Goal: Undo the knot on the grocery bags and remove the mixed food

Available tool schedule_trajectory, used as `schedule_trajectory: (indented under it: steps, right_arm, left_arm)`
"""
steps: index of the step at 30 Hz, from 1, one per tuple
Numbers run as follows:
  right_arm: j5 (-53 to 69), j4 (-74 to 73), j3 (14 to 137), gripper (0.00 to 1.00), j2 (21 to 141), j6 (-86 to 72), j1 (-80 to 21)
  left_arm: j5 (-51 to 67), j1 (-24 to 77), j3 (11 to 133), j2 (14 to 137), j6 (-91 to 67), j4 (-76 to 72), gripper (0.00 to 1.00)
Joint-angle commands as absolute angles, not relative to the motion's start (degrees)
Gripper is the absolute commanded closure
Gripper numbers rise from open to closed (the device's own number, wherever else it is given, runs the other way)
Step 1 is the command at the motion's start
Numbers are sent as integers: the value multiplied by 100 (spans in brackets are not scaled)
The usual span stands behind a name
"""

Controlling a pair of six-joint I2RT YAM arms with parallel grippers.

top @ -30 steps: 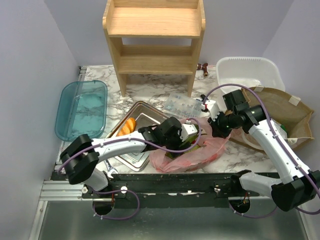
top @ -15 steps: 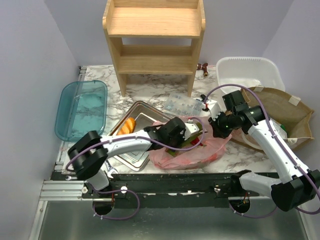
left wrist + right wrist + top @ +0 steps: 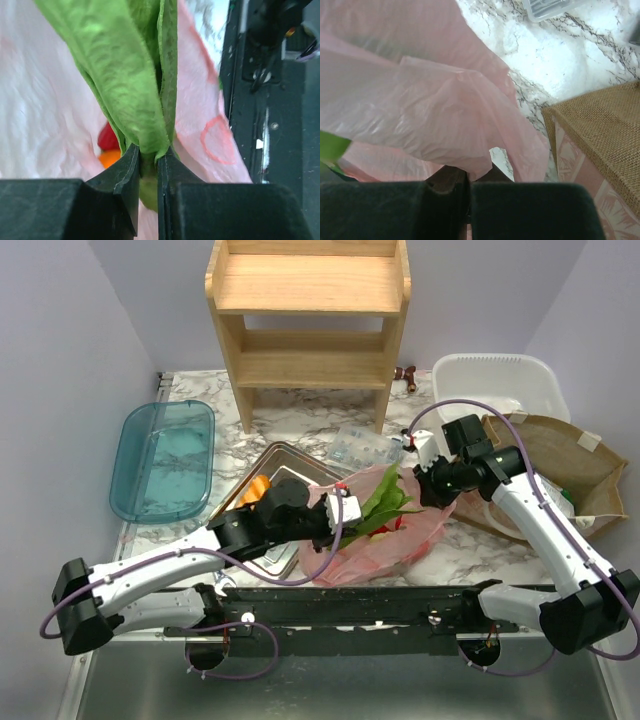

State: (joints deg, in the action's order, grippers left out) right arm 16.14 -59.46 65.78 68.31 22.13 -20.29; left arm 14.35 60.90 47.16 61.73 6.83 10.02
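The pink grocery bag (image 3: 395, 542) lies open at the table's front, between the two arms. My left gripper (image 3: 343, 511) is shut on the stem end of green leafy vegetables (image 3: 385, 502), whose leaves fan out over the bag's mouth. In the left wrist view the leaves (image 3: 125, 75) rise from the closed jaws of the left gripper (image 3: 148, 156), with a red piece (image 3: 107, 137) and an orange piece (image 3: 110, 158) of food behind them in the bag (image 3: 45, 100). My right gripper (image 3: 426, 486) is shut on the bag's far right edge, and its wrist view shows pink film (image 3: 435, 110) pinched in the right gripper (image 3: 469, 178). The knot is not in view.
A steel tray (image 3: 285, 462) with a golden loaf (image 3: 258, 488) lies left of the bag. A burlap bag (image 3: 545, 465) and a white tub (image 3: 495, 385) stand to the right. A clear box (image 3: 365, 448) and a wooden shelf (image 3: 310, 320) are behind, and an open teal tub is at the far left.
My left gripper has shut on the greens inside the bag and drawn back to the left, pulling the leaves up out of the bag. The right gripper keeps its hold on the bag's edge.
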Motion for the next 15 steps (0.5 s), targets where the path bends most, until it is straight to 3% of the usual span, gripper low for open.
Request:
schedule_trajectory:
  steps: [1,9,15]
  right_arm:
    - [1757,-5711,6676,99,6852,2135,-2057]
    - [2241,-5554,6810,99,6995,2197,-2057]
    - [2721,-5606,7141,99,7001,2642,-2068]
  left_arm:
    - [2067,6150,5207,5588,1158,492,100]
    - [1713,5731,7006,6162,786,268,100]
    - [1760,3724,7507,5877,163,1612,100]
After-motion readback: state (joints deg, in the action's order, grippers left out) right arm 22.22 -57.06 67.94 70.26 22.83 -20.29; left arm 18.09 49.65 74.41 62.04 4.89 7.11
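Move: The left hand already holds the leafy greens, their middle some 6 cm ahead, 9 cm right and 3 cm lower. The pink bag lies under them, 10 cm to this hand's right and 12 cm down, its red pepper about 13 cm right, 1 cm ahead and 14 cm down; the metal tray is centred some 15 cm left, 5 cm ahead and 19 cm below. From the right hand, pinching the bag's rim, the bag's middle is about 14 cm left, 10 cm back and 8 cm down. Keeping its pinch on the leafy greens, the left hand sweeps them steeply up, about 24 cm away from the pink bag, easing forward by some 6 cm late in the climb, while the wrist tips the fingers up about 30 degrees from slanting down to roughly level, still pointing mostly right. The right hand keeps its shut fingers on the bag's rim and eases a couple of centimetres left and slightly up with it. ##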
